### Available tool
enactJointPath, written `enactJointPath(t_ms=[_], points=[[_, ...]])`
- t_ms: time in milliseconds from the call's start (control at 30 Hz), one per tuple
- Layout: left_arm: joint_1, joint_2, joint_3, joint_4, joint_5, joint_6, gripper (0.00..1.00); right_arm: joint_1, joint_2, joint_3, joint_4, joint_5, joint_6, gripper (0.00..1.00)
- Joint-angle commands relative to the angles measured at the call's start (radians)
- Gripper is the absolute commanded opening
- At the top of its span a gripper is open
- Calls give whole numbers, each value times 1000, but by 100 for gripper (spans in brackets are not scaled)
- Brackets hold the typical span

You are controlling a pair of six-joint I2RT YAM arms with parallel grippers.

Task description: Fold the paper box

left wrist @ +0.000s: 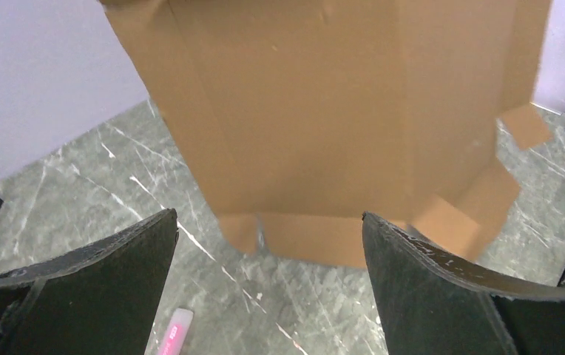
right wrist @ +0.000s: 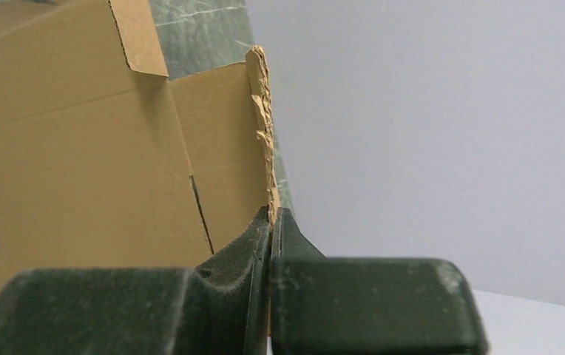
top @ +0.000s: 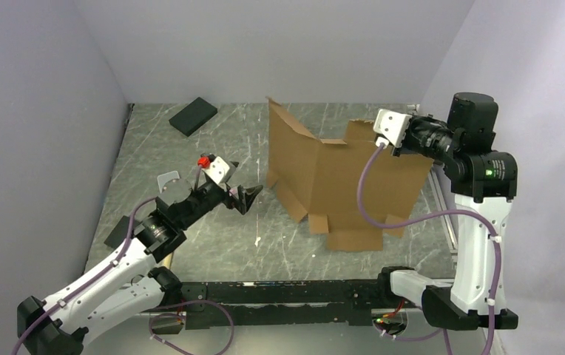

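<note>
The paper box (top: 339, 181) is a brown die-cut cardboard sheet standing nearly upright on the table, its lower flaps resting on the marble surface. My right gripper (right wrist: 271, 214) is shut on the box's frayed top right edge (right wrist: 263, 118) and holds it up; in the top view that wrist (top: 394, 133) sits in front of the upper right corner. My left gripper (top: 248, 198) hovers well above the table, left of the box, open with nothing between its fingers (left wrist: 117, 259). In the left wrist view the box (left wrist: 324, 111) fills the area ahead, a short way off.
A black rectangular pad (top: 193, 116) lies at the back left of the table. A small pink-and-white item (left wrist: 174, 334) lies on the marble below the left gripper. Grey walls close in on three sides. A metal rail (top: 442, 214) runs along the table's right edge.
</note>
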Motion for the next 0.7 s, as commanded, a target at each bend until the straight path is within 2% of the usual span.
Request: enactJointPath(t_ms=[0,133,267,433,533,667], points=[[1,9,-29,128,-9,54,100,3,-30,51,-21,-58,-44,0],[1,5,-103,231,-57,42,100,3,-43,49,-31,-70,-46,0],[1,5,-196,418,19,24,99,3,-59,71,-84,-99,-88,0],[17,34,-177,414,41,-69,100,3,-79,83,-148,-137,-144,0],[73,64,-162,420,114,-128,99,3,-94,75,-168,-122,-182,0],[174,146,-165,515,237,-163,100,3,-111,75,-167,-76,-214,0]])
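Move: The right fingers already pinch the box's top edge; its main panel's middle sits roughly 3 cm left, 6 cm back and 20 cm below them, or 26 cm right, 5 cm ahead and 8 cm below the empty left hand. The left hand faces the side panel's middle, about 11 cm ahead, 10 cm right and 8 cm down. The lower flap is around 6 cm ahead, 9 cm right and 22 cm down. Still pinching the cardboard edge, the right hand draws the raised box back towards the base by about 5.5 cm, turning slightly counter-clockwise. The left hand, wide open and touching nothing, sinks some 3.5 cm in front of the side panel, then eases about 2 cm forward towards it. ##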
